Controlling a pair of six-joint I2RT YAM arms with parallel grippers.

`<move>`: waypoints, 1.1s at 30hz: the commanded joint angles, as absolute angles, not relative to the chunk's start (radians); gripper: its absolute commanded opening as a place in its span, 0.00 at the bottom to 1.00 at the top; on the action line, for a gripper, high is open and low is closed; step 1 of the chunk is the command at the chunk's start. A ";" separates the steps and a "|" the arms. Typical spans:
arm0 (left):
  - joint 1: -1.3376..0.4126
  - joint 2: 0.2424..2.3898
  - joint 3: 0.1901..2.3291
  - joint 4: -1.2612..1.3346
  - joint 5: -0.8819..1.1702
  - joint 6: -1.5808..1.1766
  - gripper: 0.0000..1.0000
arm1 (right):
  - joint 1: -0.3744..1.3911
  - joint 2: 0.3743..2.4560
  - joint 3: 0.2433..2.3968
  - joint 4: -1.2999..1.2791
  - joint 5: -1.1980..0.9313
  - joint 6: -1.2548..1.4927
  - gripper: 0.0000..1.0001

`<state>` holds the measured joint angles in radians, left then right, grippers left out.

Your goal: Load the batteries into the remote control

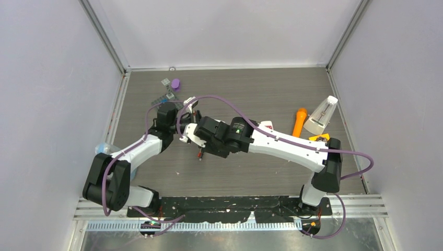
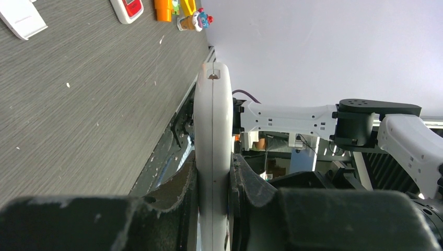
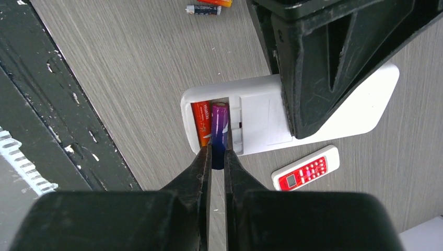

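The white remote control (image 3: 261, 120) lies back-up with its battery bay uncovered. My left gripper (image 2: 213, 167) is shut on it, seen edge-on between the black fingers (image 2: 177, 193). An orange battery (image 3: 202, 123) lies in the bay. Beside it a purple battery (image 3: 220, 120) has its far end in the bay. Its near end is at the tips of my right gripper (image 3: 217, 157), which is nearly shut but not holding it. Two more batteries (image 3: 203, 9) lie loose on the table on the near side of the remote.
A small remote with a red face (image 3: 305, 173) lies just right of my right fingers. An orange tool (image 1: 299, 121) and a clear bottle with a white cap (image 1: 324, 116) stand at the right. Purple and grey bits (image 1: 175, 83) sit back left. The black base strip (image 3: 57, 120) runs along the near edge.
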<state>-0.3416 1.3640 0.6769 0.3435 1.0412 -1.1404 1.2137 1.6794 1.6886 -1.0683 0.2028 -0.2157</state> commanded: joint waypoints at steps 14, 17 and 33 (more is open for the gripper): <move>-0.348 1.334 0.674 0.465 1.079 -1.197 0.00 | 1.218 1.637 1.717 -0.977 0.308 -0.158 0.56; -0.348 1.329 0.686 0.472 1.075 -1.201 0.00 | 1.204 1.588 1.735 -0.972 0.294 -0.112 0.62; -0.348 1.262 0.655 0.825 0.912 -1.647 0.00 | 0.897 1.120 1.362 -0.545 0.118 0.460 0.86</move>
<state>-0.3450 1.3415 0.6567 0.6769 0.9962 -1.4815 0.9428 1.1954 1.4811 -0.7372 0.1513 0.2253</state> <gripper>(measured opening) 0.216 0.801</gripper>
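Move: The right fingers still hold the purple battery at the battery compartment, whose middle lies about 1 cm ahead, 1 cm left and 1 cm below. On the table some 20 cm lower, the loose batteries lie about 10 cm ahead and 8 cm left, the white cover 16 ahead and 5 right. From the left hand, which keeps gripping the white remote, that compartment lies roughly 5 cm back, straight behind at about the same height. Right fingers open off the purple battery, then rise about 13 cm rightward; left lifts the remote some 5 cm. ##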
